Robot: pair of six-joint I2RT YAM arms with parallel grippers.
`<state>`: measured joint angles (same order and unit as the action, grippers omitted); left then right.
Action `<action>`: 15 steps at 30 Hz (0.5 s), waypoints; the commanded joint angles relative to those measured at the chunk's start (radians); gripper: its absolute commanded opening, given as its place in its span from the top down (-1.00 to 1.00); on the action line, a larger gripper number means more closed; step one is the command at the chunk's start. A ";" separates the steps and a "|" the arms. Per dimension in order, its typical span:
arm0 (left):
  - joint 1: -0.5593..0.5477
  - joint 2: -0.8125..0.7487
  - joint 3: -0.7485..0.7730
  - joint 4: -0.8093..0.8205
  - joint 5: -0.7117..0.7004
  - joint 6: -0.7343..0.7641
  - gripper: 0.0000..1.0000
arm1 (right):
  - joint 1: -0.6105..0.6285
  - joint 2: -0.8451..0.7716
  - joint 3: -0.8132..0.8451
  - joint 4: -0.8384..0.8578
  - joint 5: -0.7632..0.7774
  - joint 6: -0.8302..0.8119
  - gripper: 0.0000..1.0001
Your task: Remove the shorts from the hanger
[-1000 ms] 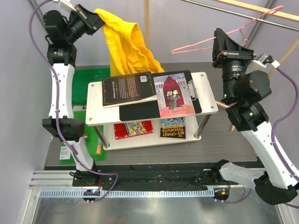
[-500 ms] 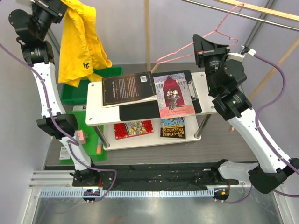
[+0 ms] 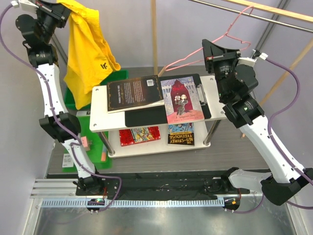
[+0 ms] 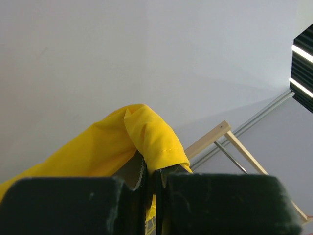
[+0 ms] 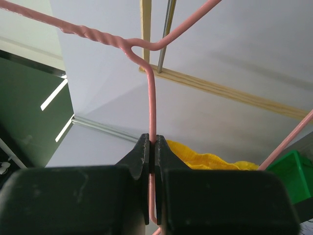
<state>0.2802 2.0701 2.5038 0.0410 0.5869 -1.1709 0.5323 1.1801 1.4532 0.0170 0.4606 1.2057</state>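
The bright yellow shorts (image 3: 87, 54) hang loose at the top left, clear of the hanger. My left gripper (image 3: 65, 11) is shut on a fold of the shorts (image 4: 102, 147), with its jaws (image 4: 152, 172) pinching the cloth. The thin pink wire hanger (image 3: 193, 54) slants from my right gripper (image 3: 209, 53) up to its hook near the metal rod. The right wrist view shows my right gripper (image 5: 153, 147) shut on the hanger's wire (image 5: 151, 98), below the twisted neck. The shorts (image 5: 210, 159) show behind it.
A white two-tier shelf (image 3: 219, 100) with books and a black clipboard stands in the middle. A green bin (image 3: 117, 76) sits behind its left end. A wooden pole (image 3: 154, 34) rises at the back, and a metal rod (image 3: 264, 19) and wooden rail cross the upper right.
My left gripper swung up and left with the shorts, pulling them away from the hanger. My right gripper moved left with the hanger. In the last half second almost nothing but my left gripper and the shorts moved.
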 commanded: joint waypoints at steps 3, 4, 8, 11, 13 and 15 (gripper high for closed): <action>-0.030 0.045 -0.008 0.023 0.074 -0.010 0.99 | -0.008 -0.036 -0.019 0.070 0.006 -0.005 0.98; -0.033 0.045 -0.014 0.010 0.074 0.025 1.00 | -0.006 -0.037 -0.019 0.070 0.003 -0.002 0.98; -0.047 0.004 -0.039 -0.218 0.003 0.215 0.99 | -0.006 -0.042 -0.022 0.070 -0.005 -0.006 0.98; -0.073 -0.048 -0.081 -0.352 -0.109 0.381 1.00 | -0.008 -0.043 -0.030 0.067 -0.011 -0.005 0.98; -0.082 -0.061 -0.109 -0.374 -0.131 0.416 1.00 | -0.008 -0.039 -0.033 0.067 -0.020 0.002 0.98; -0.082 -0.038 -0.122 -0.400 -0.122 0.431 0.99 | -0.008 -0.037 -0.037 0.067 -0.028 0.014 0.98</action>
<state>0.2085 2.1036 2.3913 -0.2790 0.5182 -0.8780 0.5278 1.1648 1.4208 0.0311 0.4522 1.2076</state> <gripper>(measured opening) 0.031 0.049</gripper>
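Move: The left hand already holds the yellow shorts by one end, high up. The back green tray they hang over lies about 17 cm ahead of it, 6 cm to its left and some 55 cm below. The black book lies about 18 cm back, 24 cm to the right and 26 cm below. The front green tray is 23 cm back, 4 cm left and 57 cm below. From the right hand the back tray is roughly 36 cm ahead, 55 cm left and 53 cm below. Keeping its closed pinch on the end of the yellow shorts, the left hand brings them down some 14 cm towards the back green tray, also reaching about 5 cm forward in the first part before sinking almost straight. Its fingers, pointing upward at first, tip down about 20 degrees to near level, so the gathered cloth hangs from the fingertips behind the shelf's back left corner. ##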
